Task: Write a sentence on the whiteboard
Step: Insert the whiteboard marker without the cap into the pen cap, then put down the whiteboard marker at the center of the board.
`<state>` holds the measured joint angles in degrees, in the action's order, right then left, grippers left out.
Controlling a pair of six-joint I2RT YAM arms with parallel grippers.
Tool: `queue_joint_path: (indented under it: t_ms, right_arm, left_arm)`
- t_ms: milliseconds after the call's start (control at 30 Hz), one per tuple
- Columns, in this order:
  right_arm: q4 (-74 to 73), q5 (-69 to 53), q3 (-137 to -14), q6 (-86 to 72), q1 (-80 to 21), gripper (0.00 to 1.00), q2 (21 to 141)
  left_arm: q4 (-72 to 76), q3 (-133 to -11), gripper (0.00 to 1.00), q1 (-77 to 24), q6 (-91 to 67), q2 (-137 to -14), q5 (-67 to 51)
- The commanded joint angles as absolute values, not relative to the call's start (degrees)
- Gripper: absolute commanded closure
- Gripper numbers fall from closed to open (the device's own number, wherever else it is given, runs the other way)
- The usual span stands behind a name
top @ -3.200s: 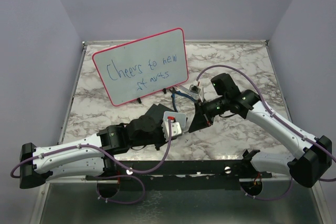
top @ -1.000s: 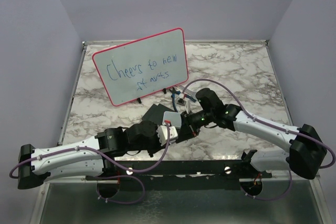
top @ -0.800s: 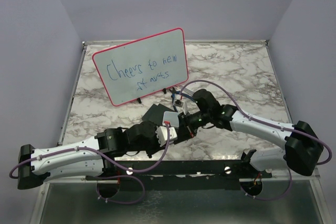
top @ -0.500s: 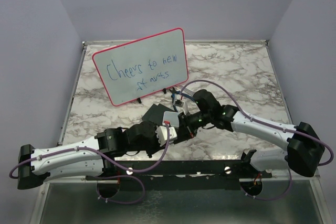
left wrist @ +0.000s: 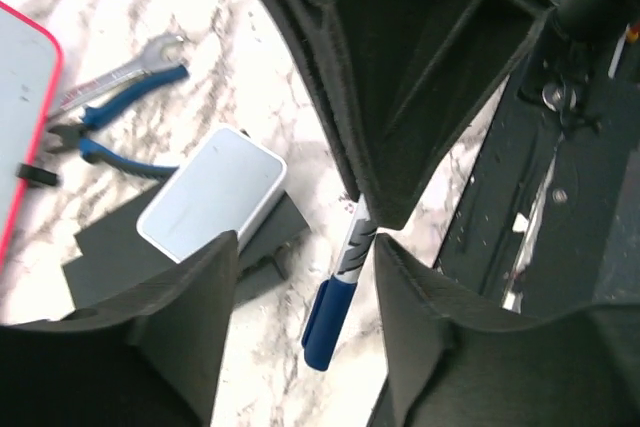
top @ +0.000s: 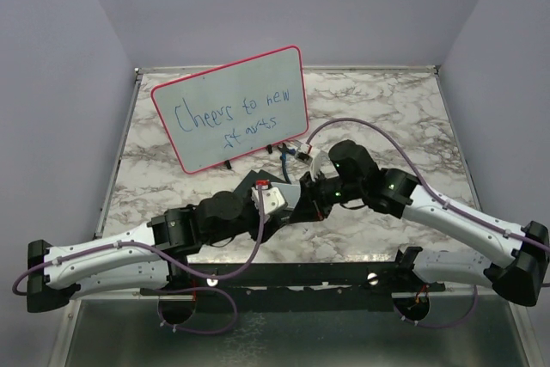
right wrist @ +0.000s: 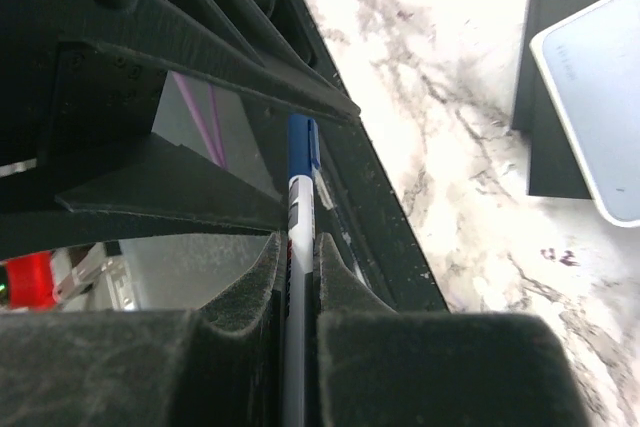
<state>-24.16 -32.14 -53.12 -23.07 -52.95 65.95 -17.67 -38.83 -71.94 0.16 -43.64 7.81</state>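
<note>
The whiteboard (top: 230, 109) stands tilted at the back left on small black feet; its pink-framed edge (left wrist: 22, 97) also shows in the left wrist view. The sentence (top: 230, 119), in blue marker on two lines, reads "Cheers to new starts". My right gripper (right wrist: 298, 244) is shut on a white marker (right wrist: 298, 209) with a blue cap (left wrist: 333, 309). My left gripper (left wrist: 305, 247) is open. The cap hangs between its fingers (left wrist: 180, 307) without touching them. In the top view both grippers meet mid-table, left (top: 296, 204) and right (top: 313, 198).
A dark eraser block with a grey-white pad (left wrist: 210, 192) lies on the marble just beyond the grippers, also seen in the right wrist view (right wrist: 595, 97). Blue-handled pliers (left wrist: 120, 117) lie by the board's foot. The black rail (top: 344, 277) runs along the table's near edge.
My left gripper has gone from shut to open around the marker's cap and moved slightly up the table. The right gripper keeps its hold on the marker and has moved a little to the left.
</note>
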Motion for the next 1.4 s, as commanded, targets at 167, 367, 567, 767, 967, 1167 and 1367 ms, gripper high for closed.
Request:
queue_joint_path:
  t_ms: [167,367,567,767,967,1167,1367]
  right_arm:
    - [-37.8,-3.11,-58.77,-22.69,-53.75,0.99,62.49]
    - [-39.41,16.95,-58.25,-29.33,-51.75,0.99,62.27]
    - [-29.91,28.16,-49.95,-32.82,-46.66,0.99,59.26]
    - [-5.83,36.22,-36.67,-36.08,-36.96,0.99,58.57]
    - [11.05,31.23,-33.93,-32.28,-29.12,0.99,69.66]
    - [28.65,29.56,-27.11,-30.71,-28.68,0.98,73.81]
    - [40.07,27.13,-23.74,-30.23,-28.53,0.98,79.53]
  left_arm:
    - [-16.19,-42.47,0.01,-71.39,0.26,-40.83,13.16]
    - [-17.15,-45.19,0.01,-70.42,-4.07,-44.15,17.79]
    - [-14.71,-44.76,0.01,-58.67,-9.77,-47.54,14.37]
    - [-10.61,-45.83,0.01,-45.71,-14.86,-49.24,11.33]
    - [-11.41,-46.68,0.01,-37.88,-15.13,-49.31,10.47]
    - [-11.14,-45.42,0.01,-34.06,-14.72,-48.25,10.33]
    - [-10.65,-44.57,0.01,-32.47,-14.77,-48.36,10.11]
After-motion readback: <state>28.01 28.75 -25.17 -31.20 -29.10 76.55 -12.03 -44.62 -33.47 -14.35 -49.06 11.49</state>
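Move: The marker is still in the right fingers, its blue cap about 6 cm left of that hand and 3 cm lower, between or just under the half-open left fingers, some 2 cm below the left hand. From the left hand, the white box is about 11 cm ahead and 4 cm right, the whiteboard 33 cm ahead and 14 left. From the right hand, bare marble waits 25 cm ahead, 20 right; the wrench 30 ahead, 2 right. Already slack around the cap, the left fingers spread fully as that hand lifts about 4 cm, then swings some 17 cm forward and 11 left towards the whiteboard, turning counter-clockwise. The right keeps its pinch on the marker and sweeps forward and right, out over bare marble, sinking about 11 cm, mostly in the later part, and wheeling some 80 degrees clockwise so the marker points forward. ##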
